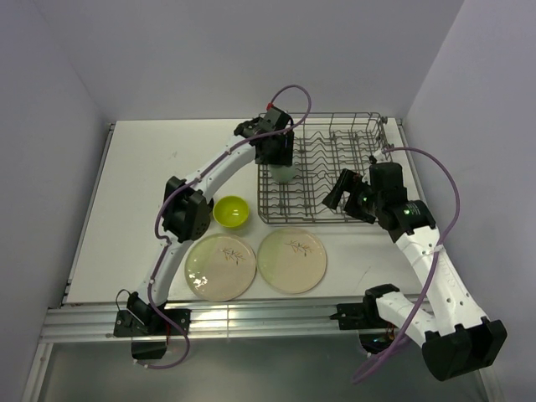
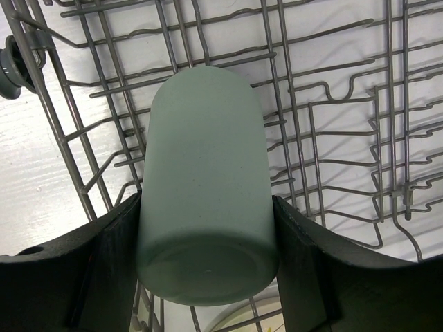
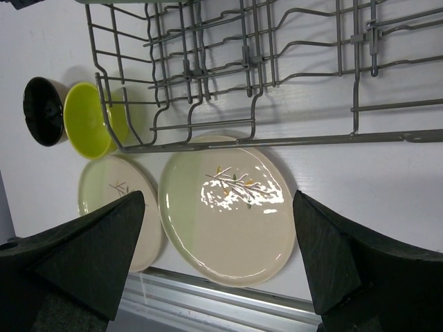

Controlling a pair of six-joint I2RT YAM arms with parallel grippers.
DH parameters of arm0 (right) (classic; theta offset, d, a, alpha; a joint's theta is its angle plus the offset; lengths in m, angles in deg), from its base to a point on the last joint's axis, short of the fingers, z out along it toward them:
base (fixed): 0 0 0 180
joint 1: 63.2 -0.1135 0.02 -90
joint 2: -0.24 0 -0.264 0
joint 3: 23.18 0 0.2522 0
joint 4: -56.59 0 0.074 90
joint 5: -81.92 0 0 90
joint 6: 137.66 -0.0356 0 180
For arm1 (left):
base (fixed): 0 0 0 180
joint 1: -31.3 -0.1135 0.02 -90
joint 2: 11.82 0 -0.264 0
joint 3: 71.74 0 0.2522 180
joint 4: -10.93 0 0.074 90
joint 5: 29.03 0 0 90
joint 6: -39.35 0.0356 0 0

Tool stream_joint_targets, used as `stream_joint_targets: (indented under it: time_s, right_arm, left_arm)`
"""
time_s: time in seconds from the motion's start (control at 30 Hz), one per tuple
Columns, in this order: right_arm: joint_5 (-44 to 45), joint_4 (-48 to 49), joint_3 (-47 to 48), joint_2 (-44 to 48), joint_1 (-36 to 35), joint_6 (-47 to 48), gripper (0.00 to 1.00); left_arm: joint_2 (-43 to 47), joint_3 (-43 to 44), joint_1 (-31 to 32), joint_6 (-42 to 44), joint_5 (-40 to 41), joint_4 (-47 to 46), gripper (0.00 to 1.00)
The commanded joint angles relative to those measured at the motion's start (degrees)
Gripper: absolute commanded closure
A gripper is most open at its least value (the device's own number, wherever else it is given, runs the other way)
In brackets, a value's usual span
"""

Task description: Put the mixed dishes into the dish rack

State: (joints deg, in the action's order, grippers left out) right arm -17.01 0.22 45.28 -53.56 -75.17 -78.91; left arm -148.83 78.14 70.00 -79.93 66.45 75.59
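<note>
My left gripper (image 1: 279,157) is shut on the pale mint-green cup (image 1: 286,172), which hangs upside down over the left end of the grey wire dish rack (image 1: 318,219). In the left wrist view both fingers press the sides of the cup (image 2: 204,173), whose base faces the camera above the rack wires (image 2: 50,104). My right gripper (image 1: 339,194) stands open at the rack's near edge, holding nothing. Two cream plates (image 1: 219,266) (image 1: 291,260) lie in front of the rack, with the lime-green bowl (image 1: 231,211) beside them. The right wrist view shows a plate (image 3: 228,207) below the open gripper (image 3: 216,200), the bowl (image 3: 86,119) and the dark cup (image 3: 43,111).
An aluminium rail (image 1: 251,314) runs along the table's near edge, just in front of both plates. White walls close in the table at the back and on both sides. The left arm's elbow (image 1: 186,211) sits next to the bowl. A grey wheel (image 2: 10,66) sticks out from the rack's corner.
</note>
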Motion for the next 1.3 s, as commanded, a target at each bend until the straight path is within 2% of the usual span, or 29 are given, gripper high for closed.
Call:
stream_joint_targets:
  time_s: [0.0, 0.03, 0.13, 0.17, 0.23, 0.33, 0.47, 0.57, 0.7, 0.83, 1.27]
  right_arm:
    - [-0.56, 2.18, -0.21, 0.45, 0.10, -0.13, 0.05]
    - [-0.65, 2.27, -0.20, 0.45, 0.10, -0.13, 0.05]
    - [-0.83, 2.09, -0.20, 0.28, 0.10, -0.13, 0.05]
    - [-0.83, 2.18, -0.20, 0.45, 0.10, -0.05, 0.05]
    - [-0.74, 2.09, -0.29, 0.36, 0.01, 0.04, 0.05]
    - [-0.65, 2.09, -0.38, 0.45, 0.10, 0.22, 0.05]
    - [-1.00, 2.62, -0.91, 0.19, 0.10, 0.13, 0.05]
    - [-1.00, 3.06, -1.35, -0.16, 0.10, 0.22, 0.05]
    - [-1.18, 3.50, -1.52, -0.60, 0.10, 0.31, 0.05]
    - [-1.18, 3.76, -1.52, -1.04, 0.10, 0.39, 0.05]
    - [-1.35, 4.29, -2.14, -1.48, 0.10, 0.83, 0.05]
  left_arm:
    - [-0.45, 2.84, 0.68, 1.07, 1.03, 0.96, 0.98]
    - [-0.62, 2.67, 0.59, 1.06, 1.03, 0.79, 0.91]
    - [-0.36, 1.97, 0.68, 0.71, 1.38, -0.17, 0.80]
    - [-0.28, 1.88, 0.59, 0.63, 1.38, -0.44, 0.72]
    - [-0.36, 2.05, 0.59, 0.63, 1.12, -0.71, 0.66]
    - [-0.80, 3.54, 0.59, 0.54, 1.73, -0.71, 0.44]
    - [-0.80, 3.46, 0.68, 0.71, 1.73, -1.59, 0.32]
    - [-1.24, 3.46, 0.59, 1.06, 1.73, -1.85, 0.28]
    - [-1.86, 3.63, 0.50, 1.68, 1.38, -2.03, 0.18]
    - [-1.77, 3.63, 0.50, 2.29, 1.47, -2.46, 0.01]
    - [1.21, 2.32, 0.41, 2.12, 1.73, -4.05, 0.01]
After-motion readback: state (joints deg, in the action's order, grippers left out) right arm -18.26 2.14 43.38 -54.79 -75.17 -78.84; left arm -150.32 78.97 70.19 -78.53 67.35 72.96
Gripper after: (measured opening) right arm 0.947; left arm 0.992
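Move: The green cup sits bottom-up between the left hand's fingers, its middle about 1 cm ahead and 3 cm below, just inside the dish rack's left side; the rack's middle is some 13 cm right and 2 cm ahead. The lime bowl lies roughly 16 cm left and 10 cm back, the black bowl 26 cm left and 7 cm back. From the right hand the cup is about 21 cm ahead, 12 cm left and 10 cm lower. Almost in place, the left hand eases forward barely 1 cm over the rack's left side, still pointing down and forward, its wrist hardly turning. Midway it spreads its partly open fingers to full width and dips about 1 cm as it does so, letting go of the green cup, then rises again slightly. ##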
